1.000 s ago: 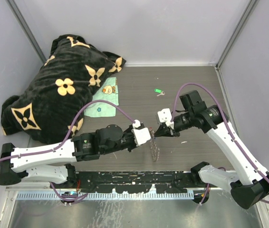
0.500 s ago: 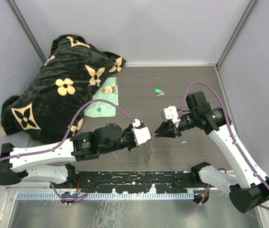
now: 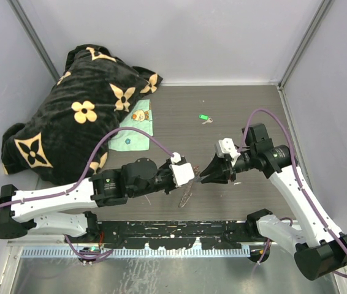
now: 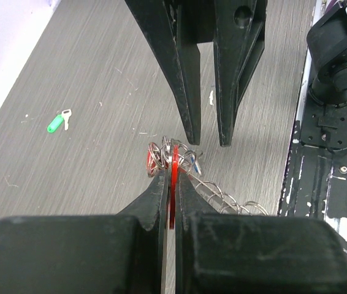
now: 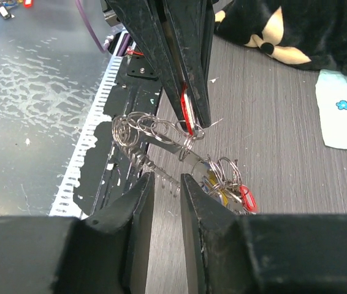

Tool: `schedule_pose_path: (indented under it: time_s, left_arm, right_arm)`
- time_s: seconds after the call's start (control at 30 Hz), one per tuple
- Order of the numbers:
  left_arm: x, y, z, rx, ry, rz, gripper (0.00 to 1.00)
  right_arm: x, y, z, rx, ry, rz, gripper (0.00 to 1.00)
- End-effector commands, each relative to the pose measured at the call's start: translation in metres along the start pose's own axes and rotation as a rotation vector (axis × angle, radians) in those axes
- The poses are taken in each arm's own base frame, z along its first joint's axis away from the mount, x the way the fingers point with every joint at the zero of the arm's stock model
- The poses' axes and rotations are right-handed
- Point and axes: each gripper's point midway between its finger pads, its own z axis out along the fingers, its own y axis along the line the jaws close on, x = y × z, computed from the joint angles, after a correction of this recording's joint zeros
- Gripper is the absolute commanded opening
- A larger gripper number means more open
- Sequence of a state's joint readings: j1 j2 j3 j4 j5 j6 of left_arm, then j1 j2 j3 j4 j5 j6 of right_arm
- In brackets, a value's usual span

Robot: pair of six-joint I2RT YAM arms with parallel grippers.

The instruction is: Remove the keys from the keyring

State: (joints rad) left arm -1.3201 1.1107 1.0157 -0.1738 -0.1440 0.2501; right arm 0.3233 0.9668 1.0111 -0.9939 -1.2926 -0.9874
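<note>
My left gripper (image 3: 192, 177) is shut on a red key tag (image 4: 173, 184). The keyring (image 3: 186, 193), a loop of linked wire rings, hangs from that tag, tilted well above the table, and also shows in the left wrist view (image 4: 225, 195). A bunch of keys (image 5: 225, 184) with yellow, blue and red tags hangs on it. My right gripper (image 3: 206, 176) faces the left one tip to tip, a little open and empty, its fingertips (image 5: 166, 180) just short of the keyring (image 5: 143, 131). A lone green-tagged key (image 3: 204, 117) lies on the table farther back.
A black blanket with cream flowers (image 3: 81, 116) covers the back left. A pale green cloth (image 3: 135, 127) lies beside it. The black base rail (image 3: 173, 231) runs along the near edge. Grey walls close in the table.
The right arm has turned a little, its gripper now level with the left one's tip. The hanging keyring has swung left and tilted.
</note>
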Motion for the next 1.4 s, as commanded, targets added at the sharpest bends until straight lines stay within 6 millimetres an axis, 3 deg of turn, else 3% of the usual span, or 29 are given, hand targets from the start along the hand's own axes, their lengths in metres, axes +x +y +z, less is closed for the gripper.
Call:
schedule_pose_path:
  time_s: [0.0, 0.8, 1.03, 1.23, 1.37]
  left_arm:
    - [-0.059, 0.011, -0.012, -0.019, -0.175, -0.036, 0.0]
    - [-0.07, 0.006, -0.001, 0.003, -0.196, -0.093, 0.0]
    - [-0.071, 0.007, -0.003, -0.002, -0.192, -0.097, 0.0]
    - [-0.062, 0.008, -0.007, -0.005, -0.146, -0.068, 0.0]
    - [-0.059, 0.009, -0.006, -0.001, -0.096, -0.019, 0.0]
  right_arm:
    - [-0.011, 0.002, 0.002, -0.026, -0.063, -0.028, 0.3]
    - [-0.016, -0.003, 0.002, -0.01, -0.075, -0.022, 0.3]
    - [-0.018, -0.005, 0.0, 0.009, -0.06, -0.032, 0.05]
    - [-0.013, -0.009, -0.005, 0.053, 0.077, -0.079, 0.01]
    - [0.001, -0.001, -0.005, 0.002, 0.316, -0.089, 0.01]
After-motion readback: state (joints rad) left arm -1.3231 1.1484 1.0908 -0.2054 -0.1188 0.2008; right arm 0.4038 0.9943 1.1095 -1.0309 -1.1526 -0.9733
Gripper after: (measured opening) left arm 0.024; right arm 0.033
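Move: The small wire loose under the red tag, which the left fingers already pinch, lies about 2 cm left of the open right fingers, 1 cm ahead and 1 cm below; it sits some 1 cm right of and 1 cm under the left hand. From the right hand, the yellow key in the bundle hangs about 3 cm ahead, 2 cm left and 4 cm lower; the keyring's hanging end is roughly 5 cm back, 5 cm left and 4 cm down. The red tag, kept pinched in the left fingers with the keyring hanging from it, is carried up and to the right, roughly 1 cm each way, towards the right gripper. The right hand nearly stays, dipping half a centimetre and then creeping up, with a slight drift forward and left; late on its fingers close from about a third open and pinch the wire below the tag. ##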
